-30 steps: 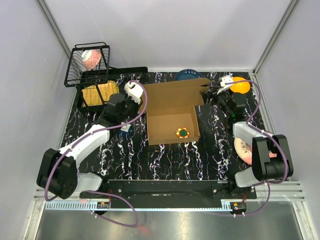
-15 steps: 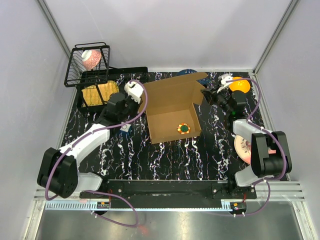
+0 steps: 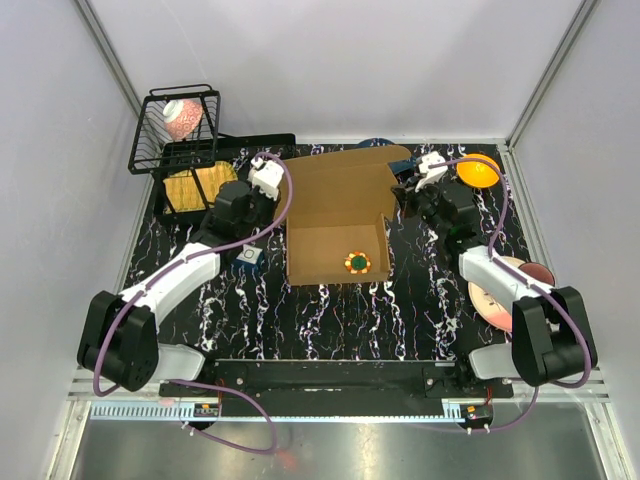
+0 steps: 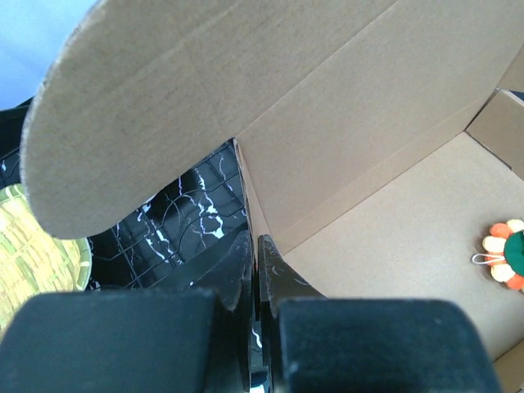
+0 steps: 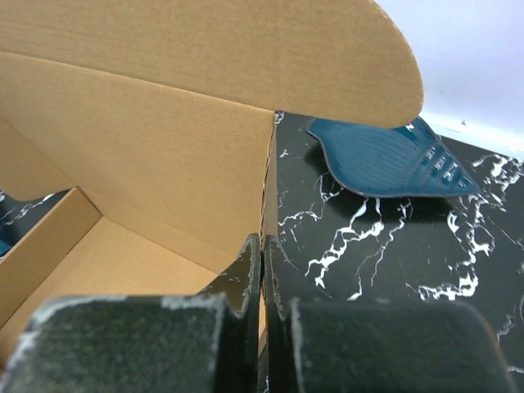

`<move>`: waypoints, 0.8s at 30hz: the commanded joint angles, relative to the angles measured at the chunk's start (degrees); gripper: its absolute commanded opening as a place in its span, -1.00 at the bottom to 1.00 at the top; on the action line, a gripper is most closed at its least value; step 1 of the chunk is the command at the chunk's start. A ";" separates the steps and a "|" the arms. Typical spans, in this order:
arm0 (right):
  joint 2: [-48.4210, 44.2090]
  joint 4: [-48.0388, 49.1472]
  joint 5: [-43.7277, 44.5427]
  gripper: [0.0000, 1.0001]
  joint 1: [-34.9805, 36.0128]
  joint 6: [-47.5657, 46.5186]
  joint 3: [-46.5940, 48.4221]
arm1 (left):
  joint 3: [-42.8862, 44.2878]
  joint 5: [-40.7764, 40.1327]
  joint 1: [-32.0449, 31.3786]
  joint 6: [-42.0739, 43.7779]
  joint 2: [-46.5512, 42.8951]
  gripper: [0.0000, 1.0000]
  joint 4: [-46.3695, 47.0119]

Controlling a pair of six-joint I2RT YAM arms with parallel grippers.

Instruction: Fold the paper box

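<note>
The paper box (image 3: 335,215) is brown cardboard, standing open in the middle of the table with its rounded lid flap raised at the back. A small orange and green flower piece (image 3: 356,263) lies on its floor and also shows in the left wrist view as the flower piece (image 4: 508,258). My left gripper (image 3: 284,203) is shut on the box's left side wall. In the left wrist view that wall's edge runs down between the closed fingers of the left gripper (image 4: 255,246). My right gripper (image 3: 401,190) is shut on the right side wall, whose edge enters the right gripper (image 5: 264,246).
A black wire basket (image 3: 175,125) stands at the back left, a yellow woven mat (image 3: 190,185) beside it. A blue dish (image 5: 385,160) lies behind the box's right corner. An orange ball (image 3: 478,170), a pale plate (image 3: 495,295) and a small blue cube (image 3: 250,257) also sit on the table.
My right gripper has closed on the box's right wall. The box has shifted left and squared up, and its lid flap has lifted. The left gripper stayed shut on the left wall.
</note>
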 commanded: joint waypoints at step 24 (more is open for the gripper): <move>-3.92 -29.70 37.75 -1.00 21.55 37.83 1.82 | -0.37 -14.94 -4.84 -45.65 -0.96 -1.00 -2.79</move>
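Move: Both hands already pinch the raised lid's side edges and are taking it back over the box. The middle of the box's front wall lies about 15 cm back, 14 cm right and 15 cm below the left hand, and some 17 cm back, 14 cm left and 17 cm below the right. The flower toy is roughly 10 cm back and 19 cm right of the left hand. The blue dish stands about 14 cm ahead and 2 cm left of the right hand, 19 cm below. Back towards the front wall, to the left and down, the right hand draws its side of the lid about 5 cm, picking up speed late, while its fingers swing some 25 degrees clockwise and tip down. The left hand stays nearly in place on its edge, turning counter-clockwise, rolling left side down and tipping down a little. Both grippers stay shut. ##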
